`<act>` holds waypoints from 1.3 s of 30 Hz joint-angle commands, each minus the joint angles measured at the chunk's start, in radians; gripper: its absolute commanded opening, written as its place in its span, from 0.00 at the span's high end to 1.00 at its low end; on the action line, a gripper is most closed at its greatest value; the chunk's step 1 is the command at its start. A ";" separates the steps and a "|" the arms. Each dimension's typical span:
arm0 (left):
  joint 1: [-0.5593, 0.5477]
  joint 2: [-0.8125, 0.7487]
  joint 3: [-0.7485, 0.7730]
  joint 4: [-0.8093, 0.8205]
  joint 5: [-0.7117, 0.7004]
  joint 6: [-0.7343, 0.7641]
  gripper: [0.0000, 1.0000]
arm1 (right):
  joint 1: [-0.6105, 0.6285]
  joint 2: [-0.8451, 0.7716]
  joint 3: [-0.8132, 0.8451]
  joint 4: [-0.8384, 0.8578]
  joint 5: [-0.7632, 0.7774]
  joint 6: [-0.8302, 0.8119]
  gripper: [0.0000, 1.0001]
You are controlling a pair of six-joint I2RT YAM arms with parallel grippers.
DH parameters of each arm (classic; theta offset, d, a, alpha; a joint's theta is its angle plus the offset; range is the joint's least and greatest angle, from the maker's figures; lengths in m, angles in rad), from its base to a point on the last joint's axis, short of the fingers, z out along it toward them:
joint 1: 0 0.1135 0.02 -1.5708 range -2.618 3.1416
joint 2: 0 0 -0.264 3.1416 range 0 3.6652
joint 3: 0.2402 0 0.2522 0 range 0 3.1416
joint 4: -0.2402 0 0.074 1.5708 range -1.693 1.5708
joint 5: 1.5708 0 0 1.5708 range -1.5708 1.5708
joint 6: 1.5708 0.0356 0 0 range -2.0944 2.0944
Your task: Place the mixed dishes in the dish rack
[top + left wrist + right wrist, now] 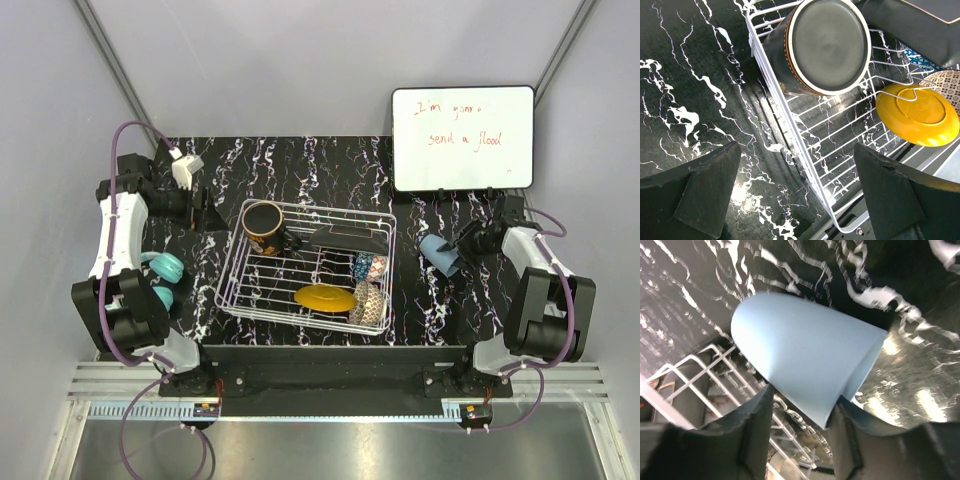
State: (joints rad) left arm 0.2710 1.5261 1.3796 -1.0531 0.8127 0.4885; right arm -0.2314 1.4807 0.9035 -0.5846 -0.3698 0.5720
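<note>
The white wire dish rack [232, 282] stands mid-table. In it are a dark mug [265, 228] upside down, a dark saucer [348, 238], a yellow plate [325, 297], a blue bowl [371, 266] and a beige-brown bowl [368, 301]. A light blue cup [438, 253] lies tilted on the table to the right of the rack. My right gripper [802, 410] is closing on the cup's rim, one finger inside the cup [805, 355] and one outside. Over the rack's left rim [790, 115], beside the mug [825, 47], my left gripper [797, 195] hangs open and holds nothing.
Two teal rounded objects [165, 270] sit by the left arm. A whiteboard [462, 138] leans at the back right. The white block [187, 168] at the back left is part of my left arm. The rack's right wall stands just left of the cup.
</note>
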 commanded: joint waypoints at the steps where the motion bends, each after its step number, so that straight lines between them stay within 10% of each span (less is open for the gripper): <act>1: -0.003 -0.040 0.039 0.011 0.029 0.004 0.01 | -0.003 0.003 -0.029 0.066 -0.070 0.086 0.60; 10: -0.003 -0.043 0.024 0.008 0.028 0.002 0.01 | -0.003 -0.059 -0.034 0.146 -0.078 0.140 1.00; 24: -0.001 -0.056 0.194 0.005 0.152 -0.155 0.01 | 0.096 -0.213 0.161 0.403 -0.480 0.293 1.00; 36: -0.039 0.038 0.338 -0.010 0.635 -0.485 0.01 | 0.389 0.091 0.150 2.093 -0.620 1.363 1.00; 39: -0.087 0.052 0.392 -0.012 0.606 -0.485 0.01 | 0.475 0.182 0.239 2.068 -0.623 1.375 1.00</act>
State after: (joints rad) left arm 0.2363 1.5524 1.6867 -1.0672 1.3113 0.0811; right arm 0.1371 1.5589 1.0466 1.0412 -0.9855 1.6981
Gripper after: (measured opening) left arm 0.987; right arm 0.048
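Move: The blue cup lies on its side, rim end at the right fingers, its middle about 5 cm left of the right hand, 1 cm ahead and 1 cm below. In the rack, the blue-and-red bowl is some 21 cm left and 2 cm back, and the black tray 26 cm left and 4 cm ahead. From the left hand the cup is about 55 cm right, 4 cm back and 15 cm below. Right fingers close on the cup's rim, lift about 30 cm, swing left, tilting up; empty left hand rises 15. ##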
